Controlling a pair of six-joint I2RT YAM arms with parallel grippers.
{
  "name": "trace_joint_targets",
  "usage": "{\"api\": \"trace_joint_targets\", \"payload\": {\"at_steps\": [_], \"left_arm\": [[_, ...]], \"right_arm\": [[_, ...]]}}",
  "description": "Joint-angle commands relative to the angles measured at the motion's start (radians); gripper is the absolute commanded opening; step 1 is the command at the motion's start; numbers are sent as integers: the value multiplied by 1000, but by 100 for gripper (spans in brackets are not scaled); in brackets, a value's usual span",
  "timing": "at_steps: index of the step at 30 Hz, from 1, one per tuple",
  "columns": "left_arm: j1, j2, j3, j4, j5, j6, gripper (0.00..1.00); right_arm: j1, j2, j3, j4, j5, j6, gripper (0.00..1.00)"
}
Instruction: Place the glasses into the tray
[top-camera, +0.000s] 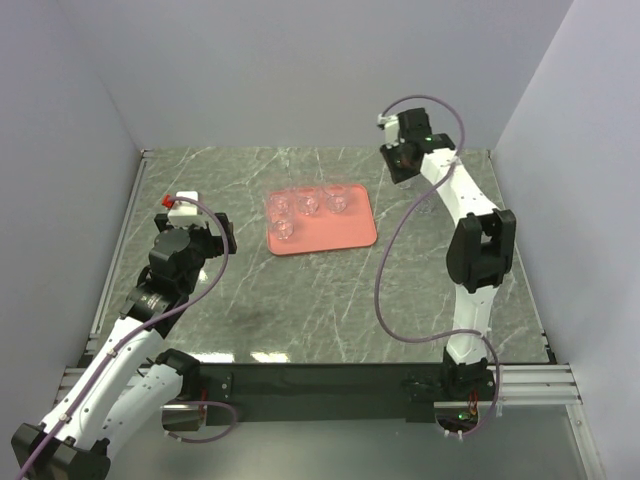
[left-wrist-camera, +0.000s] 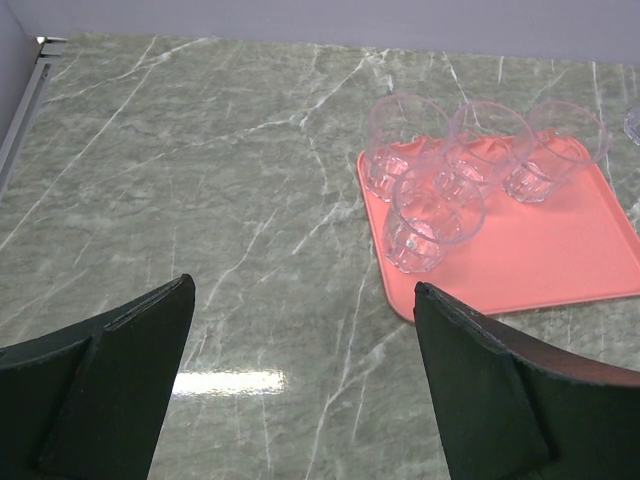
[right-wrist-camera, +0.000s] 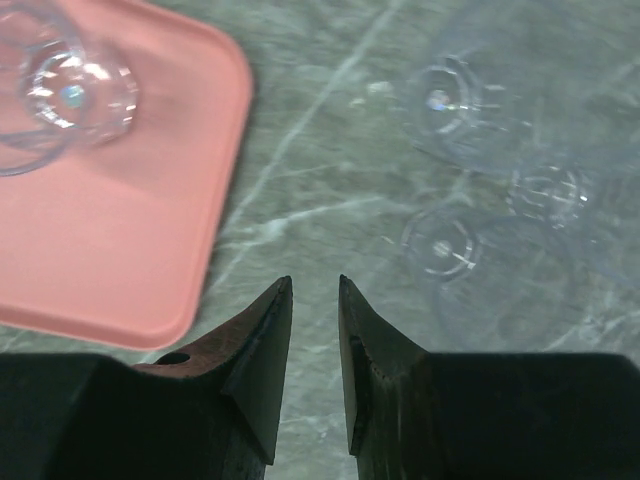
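The salmon-pink tray (top-camera: 345, 232) lies mid-table with four clear glasses (top-camera: 308, 201) standing upright on it: three in a back row, one (top-camera: 285, 230) in front at the left. In the left wrist view the tray (left-wrist-camera: 545, 255) and these glasses (left-wrist-camera: 432, 215) sit ahead to the right. My left gripper (left-wrist-camera: 302, 290) is wide open and empty, over bare table left of the tray. My right gripper (right-wrist-camera: 315, 290) hovers over the table just right of the tray (right-wrist-camera: 110, 220), its jaws a narrow gap apart and empty. Three more glasses (right-wrist-camera: 440, 243) stand on the table beyond it.
The table is green-grey marble (top-camera: 330, 310) with white walls on three sides. A metal rail (top-camera: 115, 260) runs along the left edge. A glass rim (left-wrist-camera: 632, 125) shows at the right edge of the left wrist view.
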Motion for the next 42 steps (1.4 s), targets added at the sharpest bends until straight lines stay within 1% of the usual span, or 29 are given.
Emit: {"api": "trace_joint_targets", "payload": {"at_steps": [1, 7, 12, 30, 39, 42], "left_arm": [[5, -2, -3, 36, 24, 11, 97], [5, 2, -2, 36, 25, 11, 97], [5, 4, -3, 38, 27, 11, 97], [5, -1, -3, 36, 25, 11, 97], [5, -1, -3, 36, 25, 11, 97], [5, -1, -3, 36, 24, 11, 97]], "right_arm": [[-60, -44, -5, 41, -32, 38, 33], [-115, -11, 13, 36, -40, 52, 33], [-139, 16, 16, 35, -46, 52, 33], [-145, 105, 13, 28, 8, 38, 32], [-148, 120, 10, 31, 17, 36, 32], [-149, 129, 7, 33, 45, 33, 32]]}}
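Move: To the right hand's right by about 10 cm, some 2 cm farther out and 11 cm lower, stands the nearest glass of three. The far-left glass is 7 cm beyond it and 5 cm to its left; the far-right glass is 5 cm beyond it and 5 cm to its right. The tray's middle lies roughly 21 cm left of the right hand and 5 cm back. From the left hand, the nearest glass is some 56 cm right and 23 cm ahead. Swinging right and slightly forward, away from the tray, the empty right hand covers about 7 cm towards the nearest glass and then sinks some 5 cm to its rim, easing to a stop. The wrist turns about 10 degrees clockwise; the fingers stay partly open, ending with one over the mouth and one just outside the rim. ##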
